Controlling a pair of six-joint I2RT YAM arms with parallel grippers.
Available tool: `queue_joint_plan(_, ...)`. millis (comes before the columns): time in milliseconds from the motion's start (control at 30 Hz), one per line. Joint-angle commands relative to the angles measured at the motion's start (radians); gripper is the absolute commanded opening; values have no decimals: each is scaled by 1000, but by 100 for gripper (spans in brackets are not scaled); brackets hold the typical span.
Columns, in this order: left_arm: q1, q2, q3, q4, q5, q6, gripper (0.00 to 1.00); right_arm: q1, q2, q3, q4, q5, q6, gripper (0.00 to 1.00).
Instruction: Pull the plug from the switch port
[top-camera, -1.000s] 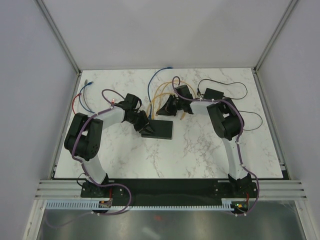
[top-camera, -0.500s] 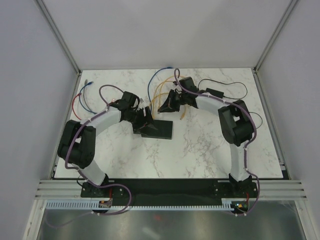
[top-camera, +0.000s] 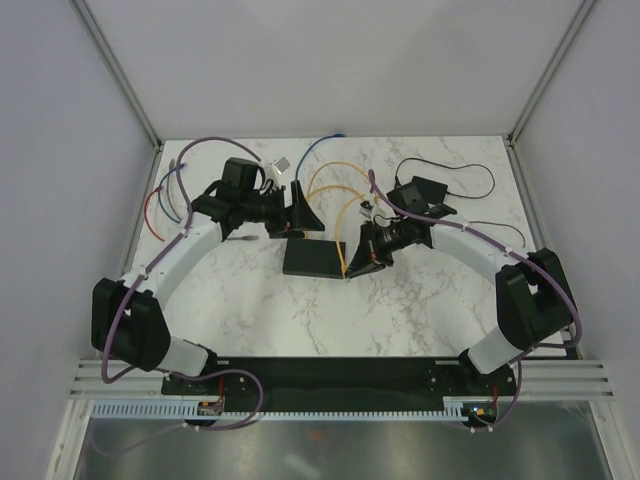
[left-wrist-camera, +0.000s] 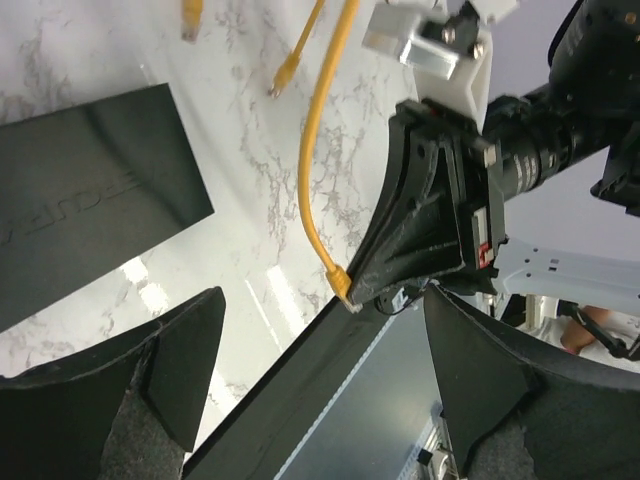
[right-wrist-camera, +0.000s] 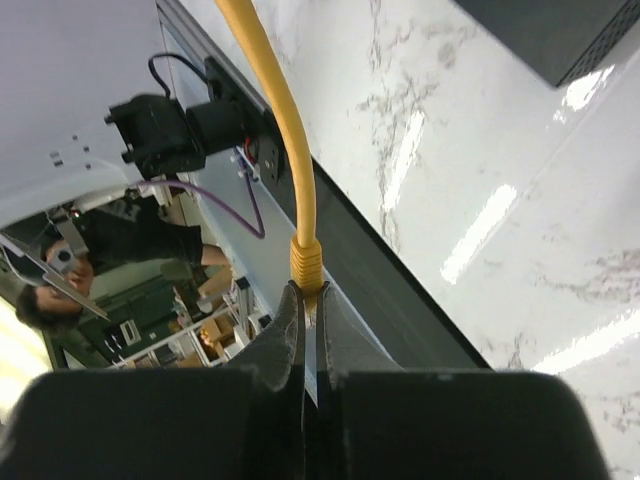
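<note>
The switch (top-camera: 312, 258) is a flat black box lying mid-table; the left wrist view shows its top (left-wrist-camera: 90, 190). My right gripper (top-camera: 352, 266) hangs just off its right end, shut on the yellow plug (right-wrist-camera: 307, 262), which is out of any port. The yellow cable (top-camera: 345, 215) arcs back from the plug. In the left wrist view the plug (left-wrist-camera: 340, 283) sits at the right gripper's tips. My left gripper (top-camera: 305, 213) is open above the table just behind the switch, nothing between its fingers (left-wrist-camera: 175, 365).
A black adapter block (top-camera: 425, 190) with a thin black cord (top-camera: 470, 168) lies back right. Blue and red cables (top-camera: 165, 200) trail at the left, and another blue cable (top-camera: 310, 155) at the back. Loose yellow plug ends (left-wrist-camera: 283, 75) lie beyond the switch.
My left gripper opened, let go of the switch and drew back. My right gripper carried the yellow plug from behind the switch to its near right end.
</note>
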Motion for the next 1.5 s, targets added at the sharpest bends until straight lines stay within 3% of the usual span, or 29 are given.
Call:
queue_joint_plan(0, -5, 63, 64, 58, 106, -21, 88, 12, -111, -24, -130, -49, -146, 0)
queue_joint_plan(367, -92, 233, 148, 107, 230, -72, 88, 52, -234, -95, -124, -102, -117, 0)
queue_joint_plan(500, -98, 262, 156, 141, 264, -100, 77, 63, -263, -98, -120, -116, -109, 0)
queue_joint_plan(600, -102, 272, 156, 177, 305, -126, 58, 66, -271, -96, -121, -119, -106, 0)
queue_joint_plan(633, -103, 269, 157, 181, 308, -130, 42, 69, -271, -93, -120, -118, -106, 0)
queue_joint_plan(667, -102, 265, 168, 181, 311, -129, 33, 69, -272, -89, -121, -118, -106, 0)
queue_joint_plan(700, -102, 258, 171, 181, 308, -130, 4, 74, -274, -81, -121, -122, -105, 2)
queue_joint_plan(767, -97, 226, 182, 179, 302, -138, 2, 75, -283, -46, -120, -130, -105, 7)
queue_joint_plan(867, -80, 160, 200, 168, 301, -140, 2, 72, -294, 17, -121, -133, -100, 29)
queue_joint_plan(900, -68, 141, 200, 164, 293, -143, 2, 72, -294, 33, -120, -131, -92, 41)
queue_joint_plan(1000, 35, 30, 193, 136, 278, -156, 2, 72, -297, 117, -123, -109, -77, 52)
queue_joint_plan(1133, 200, -49, 196, 109, 255, -167, 2, 69, -279, 184, -123, -93, -53, 54)
queue_joint_plan(1300, 337, -83, 257, -40, 13, -120, 2, 57, -251, 258, -124, -75, -26, 54)
queue_joint_plan(1467, 455, 15, 378, -134, -225, -100, 2, 35, -234, 264, -141, -53, -9, 54)
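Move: The yellow cable, its pulled end already in the right fingers, has its free stretch about 7 cm to the left hand's right, 2 cm back and 4 cm below. From the right hand that stretch lies some 4 cm ahead, 1 cm left and 2 cm above. The switch's middle is roughly 10 cm ahead of the right hand, 6 cm left and 12 cm down. A loose grey plug lies about 8 cm ahead of the left hand, 12 cm left and 19 cm below. The yellow cable is drawn back about 7 cm and slightly up by the right hand while the open left reaches right beside it and shuts on its free stretch. The right fingers then open halfway, let go and rise; the left, gripping, swings up, left and forward away from them, turning counter-clockwise some 40 degrees. ##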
